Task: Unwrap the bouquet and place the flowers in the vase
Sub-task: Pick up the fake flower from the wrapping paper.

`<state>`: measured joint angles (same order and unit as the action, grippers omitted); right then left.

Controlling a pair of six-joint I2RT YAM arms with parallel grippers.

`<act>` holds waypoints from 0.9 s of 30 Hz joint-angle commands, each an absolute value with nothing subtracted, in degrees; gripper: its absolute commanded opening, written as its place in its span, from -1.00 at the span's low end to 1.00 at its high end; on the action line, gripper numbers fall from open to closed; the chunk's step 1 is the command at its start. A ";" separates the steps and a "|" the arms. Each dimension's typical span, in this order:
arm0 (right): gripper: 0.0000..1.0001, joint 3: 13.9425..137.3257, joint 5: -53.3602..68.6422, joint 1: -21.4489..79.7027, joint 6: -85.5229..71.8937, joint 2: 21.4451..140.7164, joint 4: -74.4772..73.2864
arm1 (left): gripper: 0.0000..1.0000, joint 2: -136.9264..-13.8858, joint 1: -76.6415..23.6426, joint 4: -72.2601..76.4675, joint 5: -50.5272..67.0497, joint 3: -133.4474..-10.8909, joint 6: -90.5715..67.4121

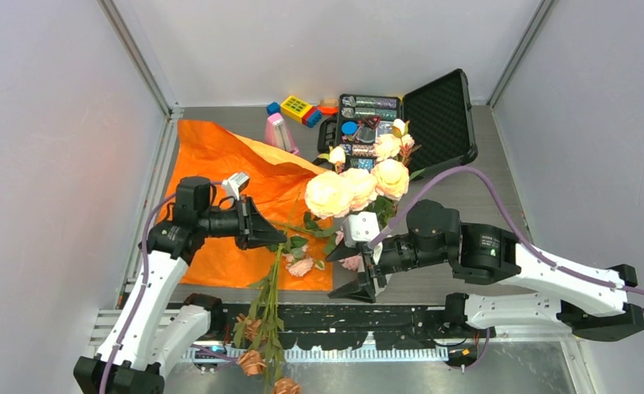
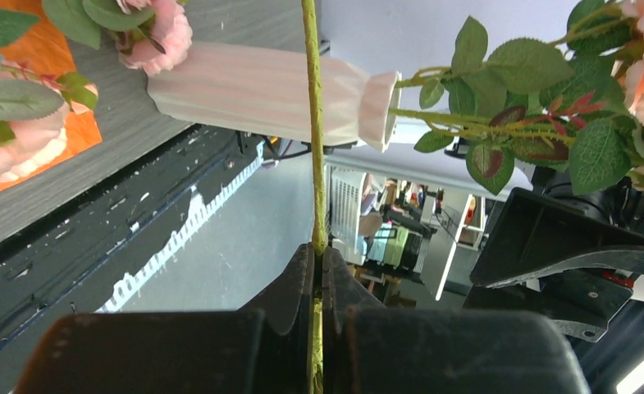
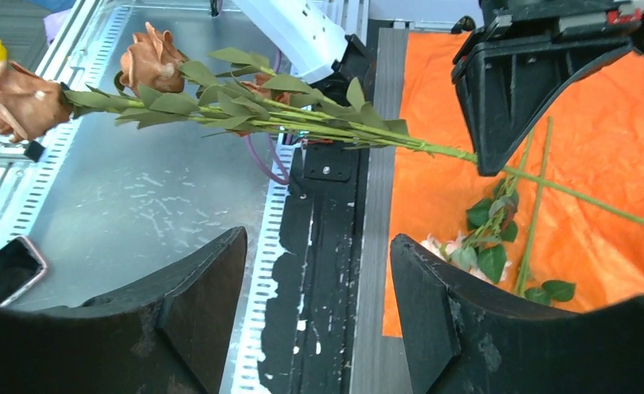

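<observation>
The bouquet is undone: its orange paper [image 1: 220,164] lies spread flat on the table. My left gripper [image 1: 279,237] is shut on a green stem [image 2: 317,148]. That stem's brownish flowers [image 1: 253,361] hang past the table's near edge, with their heads [image 3: 23,98] over the metal floor. The white ribbed vase [image 1: 364,227] stands upright with peach and cream roses [image 1: 331,194] in it. My right gripper [image 1: 352,272] is open just in front of the vase, nothing between its fingers [image 3: 449,312]. Loose pink flowers [image 1: 300,265] lie on the paper's near corner.
An open black case [image 1: 433,115] of small parts stands at the back, with a pink metronome-shaped object [image 1: 279,131] and toy blocks [image 1: 298,108] beside it. A black slotted rail [image 1: 343,316] runs along the near edge. A phone [image 3: 6,267] lies on the metal floor.
</observation>
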<state>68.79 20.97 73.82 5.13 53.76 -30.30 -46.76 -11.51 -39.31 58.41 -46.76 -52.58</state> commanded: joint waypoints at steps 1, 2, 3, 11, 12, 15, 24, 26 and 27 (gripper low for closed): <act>0.40 68.23 16.62 76.31 10.24 54.14 -23.02 | -1.00 -45.79 -12.64 -38.82 62.75 -46.27 -52.96; 0.41 68.00 16.05 76.74 11.41 54.49 -22.63 | -1.00 -45.79 -12.77 -38.32 62.95 -45.89 -53.33; 0.41 67.45 14.78 77.72 12.04 54.67 -21.68 | -1.00 -45.82 -13.01 -37.96 63.12 -45.63 -53.75; 0.45 64.20 4.53 84.18 19.11 58.77 -14.07 | -1.00 -46.37 -14.82 -36.46 63.70 -44.88 -55.60; 0.47 63.70 4.17 84.54 20.09 59.27 -13.19 | -1.00 -46.38 -14.97 -36.09 63.66 -44.77 -55.92; 0.49 62.49 3.62 85.73 21.25 62.30 -9.47 | -1.00 -46.61 -15.50 -35.29 64.10 -44.56 -56.67; 0.50 64.19 1.03 86.70 24.88 70.04 -7.91 | -1.00 -46.20 -15.82 -34.35 63.67 -43.65 -57.21; 0.50 64.43 0.32 86.79 25.93 71.14 -7.91 | -1.00 -46.25 -15.82 -34.36 63.67 -43.51 -57.28; 0.50 64.51 -0.84 86.81 26.54 71.68 -7.87 | -1.00 -46.39 -15.82 -34.29 63.65 -43.43 -57.37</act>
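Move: The brown roses' leafy stems, already pinched by the left hand, cross some 12 cm to the right hand's left, 1 cm back and 10 cm below it. From that hand the rose heads are about 13 cm left, 17 back and 12 below; the vase is 10 ahead, 9 right, 22 down; the pink blooms on the paper are 11 ahead, 7 left, 32 down. From the left hand the leafy stems lie about 12 cm back, 3 left and 2 below. The leafy stems are what the right hand goes for: with fingers wide open it travels roughly 10 cm left, soon also sinking about 8 cm, rolling some 20 degrees so that its forward side rises. The left hand keeps its pinch on the stem and eases about 2 cm back and 1 cm right before all but stopping. ##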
